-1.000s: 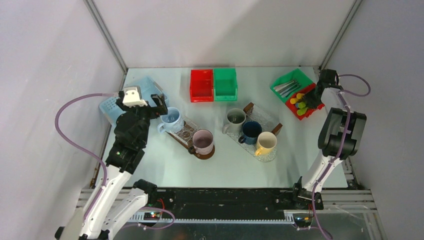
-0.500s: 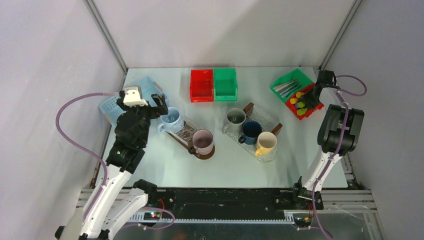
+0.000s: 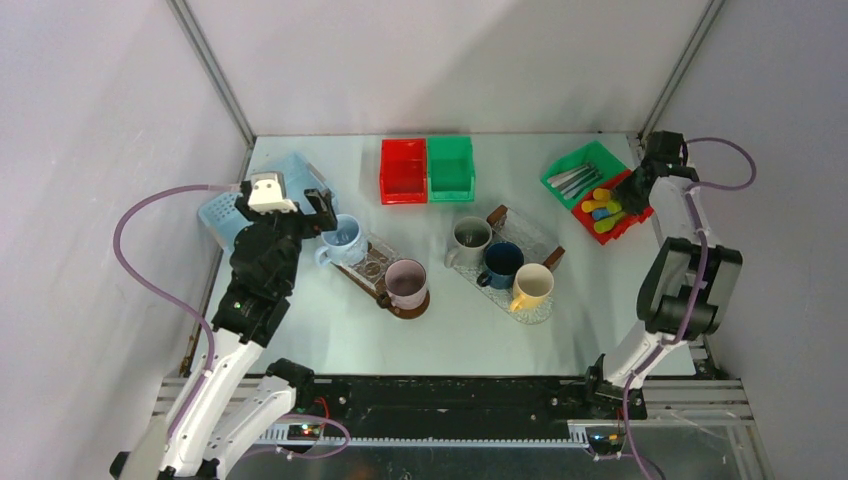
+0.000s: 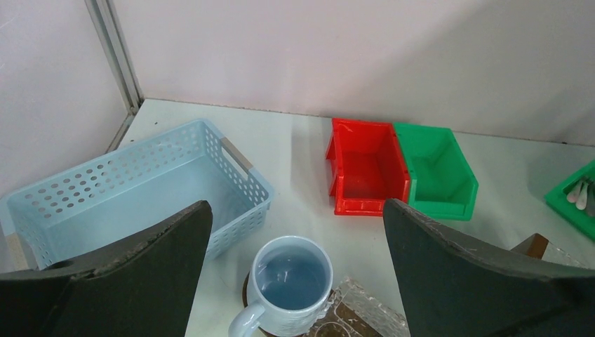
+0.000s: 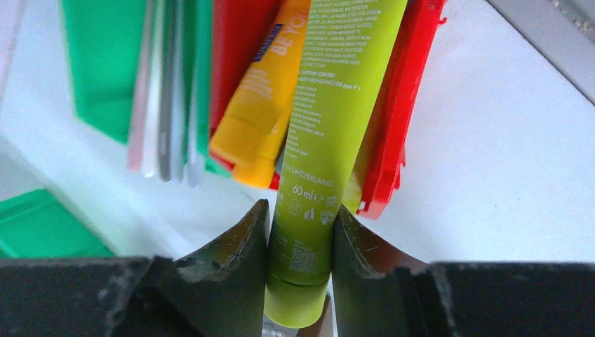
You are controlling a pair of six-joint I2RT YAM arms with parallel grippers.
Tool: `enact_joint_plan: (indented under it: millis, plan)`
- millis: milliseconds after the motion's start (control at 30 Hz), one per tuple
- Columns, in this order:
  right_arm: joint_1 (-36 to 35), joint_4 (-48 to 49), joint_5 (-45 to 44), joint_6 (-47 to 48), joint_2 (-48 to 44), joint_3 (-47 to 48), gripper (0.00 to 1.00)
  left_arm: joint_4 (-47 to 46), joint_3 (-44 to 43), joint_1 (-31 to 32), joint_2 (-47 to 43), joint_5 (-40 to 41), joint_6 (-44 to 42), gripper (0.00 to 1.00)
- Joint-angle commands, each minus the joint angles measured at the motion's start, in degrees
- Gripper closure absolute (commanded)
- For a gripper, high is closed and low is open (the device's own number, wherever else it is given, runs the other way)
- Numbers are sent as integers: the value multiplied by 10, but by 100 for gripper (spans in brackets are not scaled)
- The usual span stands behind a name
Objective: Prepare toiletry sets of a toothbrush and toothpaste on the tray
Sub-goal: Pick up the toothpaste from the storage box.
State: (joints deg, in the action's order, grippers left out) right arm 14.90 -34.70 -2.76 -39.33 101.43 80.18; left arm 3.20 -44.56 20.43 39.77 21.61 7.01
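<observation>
My right gripper (image 5: 300,210) is shut on the cap end of a lime green toothpaste tube (image 5: 337,112), which reaches out over the red bin (image 5: 407,91). An orange-yellow tube (image 5: 270,91) lies beside it. Pale toothbrushes (image 5: 165,91) rest in the green bin (image 5: 91,70). In the top view, the right gripper (image 3: 640,185) hangs at the red bin's (image 3: 630,222) back edge, above several coloured tubes (image 3: 603,212). My left gripper (image 4: 296,210) is open above a light blue mug (image 4: 291,281). Two clear trays (image 3: 372,262) (image 3: 527,237) carry mugs.
An empty red bin (image 3: 403,170) and green bin (image 3: 451,167) stand at the back middle. A light blue perforated basket (image 4: 133,189) sits at the back left. A pink mug (image 3: 406,283), a grey, a dark blue and a yellow mug (image 3: 531,286) stand on the trays.
My right gripper has risen a little over the red bin, with the lime green tube in it. The left arm has not moved.
</observation>
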Motion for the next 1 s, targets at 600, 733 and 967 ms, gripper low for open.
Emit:
enact_joint_plan:
  millis: [600, 733, 967]
  plan:
    - [-335, 160, -6, 222, -314, -68, 86, 119, -146, -4, 44, -237, 112, 2]
    - [-385, 212, 45, 236, -353, -105, 86, 112, -165, -4, 58, -293, 147, 2]
    - [-449, 304, 173, 260, -395, -157, 86, 72, -185, 8, 86, -387, 196, 2]
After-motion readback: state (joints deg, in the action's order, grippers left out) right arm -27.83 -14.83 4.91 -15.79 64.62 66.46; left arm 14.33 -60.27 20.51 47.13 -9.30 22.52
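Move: The green toothpaste is already in the right fingers, its middle some 3 cm ahead, 3 cm to the right and 2 cm up. The open left gripper, where the tube heads, lies about 64 cm left, 12 cm back and 21 cm above the right hand. Empty green box: 38 cm left, 13 cm ahead; grey mug: 34 cm left, 6 cm back. From the left hand, the toothpaste is roughly 67 cm right, 15 cm ahead and 19 cm lower. The toothpaste, still pinched near its cap end, is swept by the right hand about 30 cm left and 20 cm up, rising first, and drawn back towards the end; the wrist swings counter-clockwise and levels until the fingers point forward-left. The open left hand comes to meet it, going right and a little up, turning clockwise with its left side dipping. ##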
